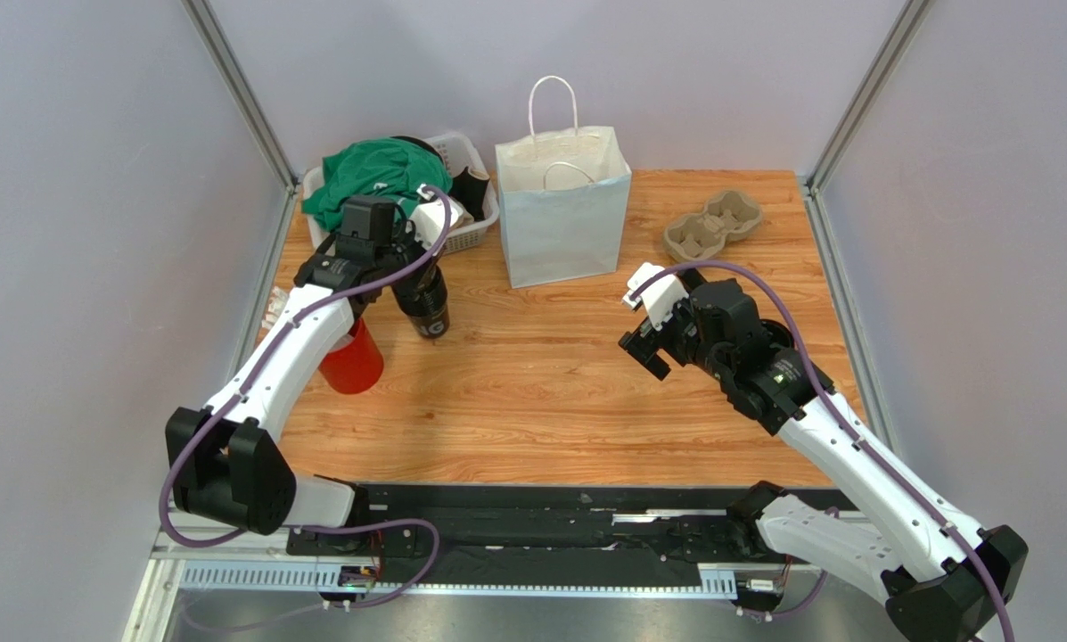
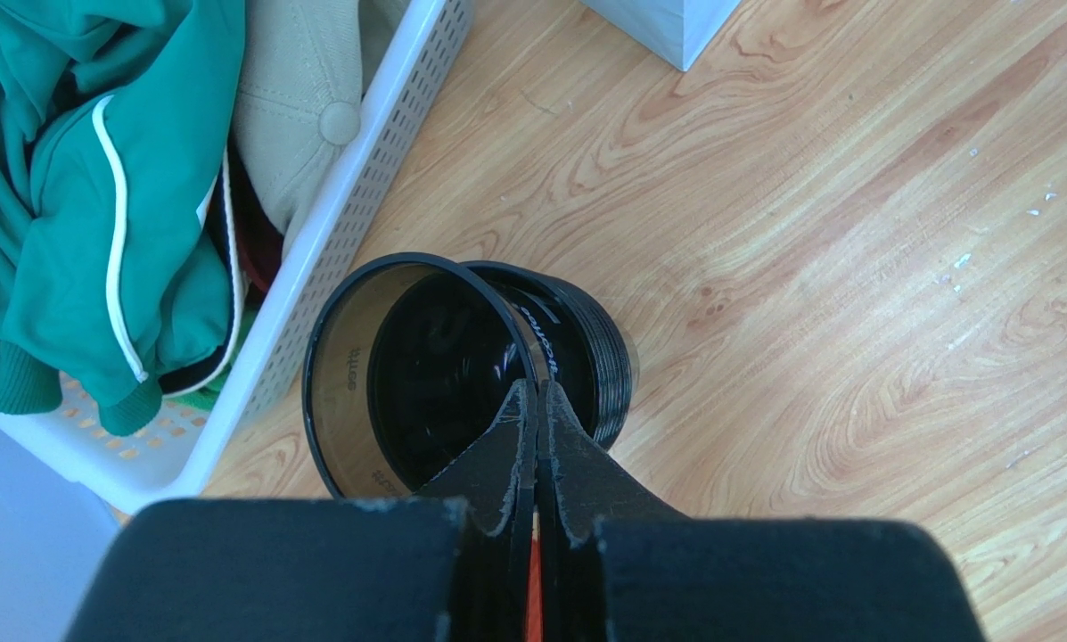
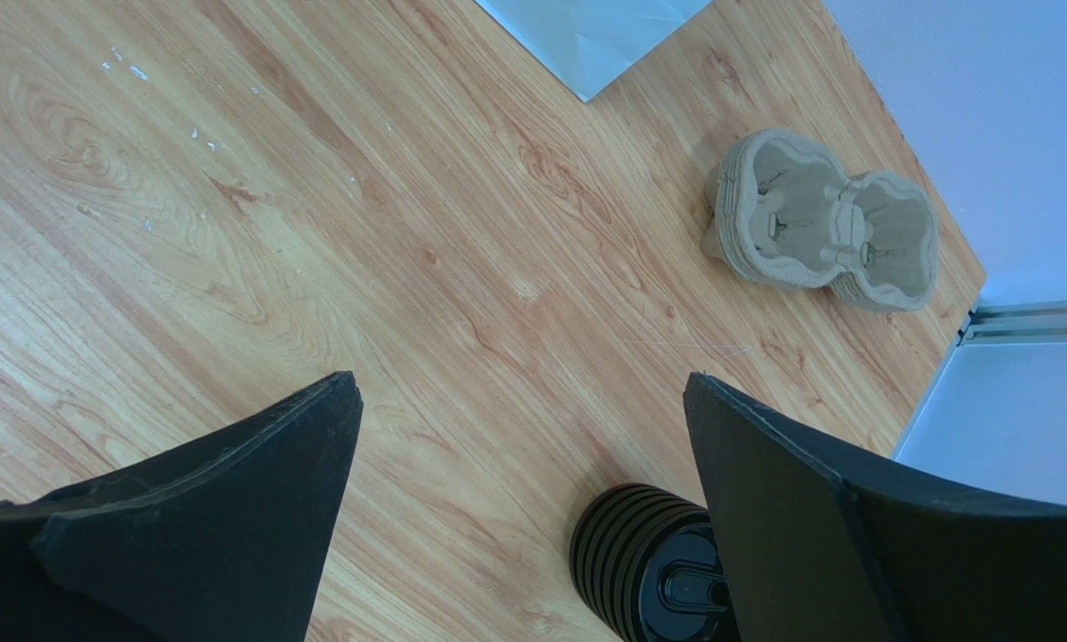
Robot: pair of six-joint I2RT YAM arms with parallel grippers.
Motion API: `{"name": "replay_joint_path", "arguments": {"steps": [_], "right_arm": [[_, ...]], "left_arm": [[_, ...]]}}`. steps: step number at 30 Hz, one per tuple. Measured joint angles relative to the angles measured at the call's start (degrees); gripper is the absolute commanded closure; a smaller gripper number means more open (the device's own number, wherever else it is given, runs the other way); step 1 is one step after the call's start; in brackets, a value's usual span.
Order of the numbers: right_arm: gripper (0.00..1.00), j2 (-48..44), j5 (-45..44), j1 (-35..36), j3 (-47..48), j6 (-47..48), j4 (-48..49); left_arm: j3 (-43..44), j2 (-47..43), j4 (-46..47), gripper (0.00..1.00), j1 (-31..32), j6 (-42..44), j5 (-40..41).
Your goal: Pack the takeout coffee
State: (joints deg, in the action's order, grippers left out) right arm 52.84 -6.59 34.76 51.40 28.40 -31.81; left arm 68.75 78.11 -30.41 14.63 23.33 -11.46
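The takeout coffee (image 1: 429,310) is a black cup that stands tilted just right of the red cup (image 1: 354,361). My left gripper (image 1: 415,274) is shut on its rim. In the left wrist view the fingertips (image 2: 539,388) pinch the near wall of the cup (image 2: 344,388). Its brown inner wall and ribbed black outside show there. I cannot tell whether its base touches the table. My right gripper (image 1: 643,321) hangs open over bare wood near the middle, right of the bag. A ribbed black piece shows partly between its jaws in the right wrist view (image 3: 523,381).
A white paper bag (image 1: 563,221) stands open at the back centre. At the back left, a white basket (image 1: 478,228) holds a green garment (image 1: 378,174). A pulp cup carrier (image 1: 714,224) lies back right. A squat ribbed black piece (image 3: 639,549) sits under my right wrist.
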Motion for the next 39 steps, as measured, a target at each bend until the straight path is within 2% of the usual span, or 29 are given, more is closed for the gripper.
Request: {"name": "replay_joint_path", "arguments": {"steps": [39], "right_arm": [[0.02,0.0,0.0,0.1,0.0,0.2,0.0]], "left_arm": [[-1.6,-11.3,4.1,1.0,0.6,0.8,1.1]]}}
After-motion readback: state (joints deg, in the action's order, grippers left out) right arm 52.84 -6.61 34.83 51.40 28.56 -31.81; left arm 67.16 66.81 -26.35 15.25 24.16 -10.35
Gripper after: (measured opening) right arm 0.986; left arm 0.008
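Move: The left gripper still pinches one dark cup by its rim, tilted out of the cup stack; the stack stands almost straight below, about 1 cm ahead and 1 cm right, its middle some 13 cm down. The clothes basket is roughly 19 cm ahead and 6 cm left, the paper bag 15 cm ahead and 22 cm right, the red holder 8 cm back and 10 cm left. From the idle right hand, the stack lies about 12 cm ahead and 33 cm left. Keep the left fingers shut on the cup's rim and lift it up away from the stack, about 7 cm, starting gently and letting the hand ease back only a centimetre or so. As it rises, tip the gripper's nose up some 15 degrees, so that the cup draws out of the nested cups below. ##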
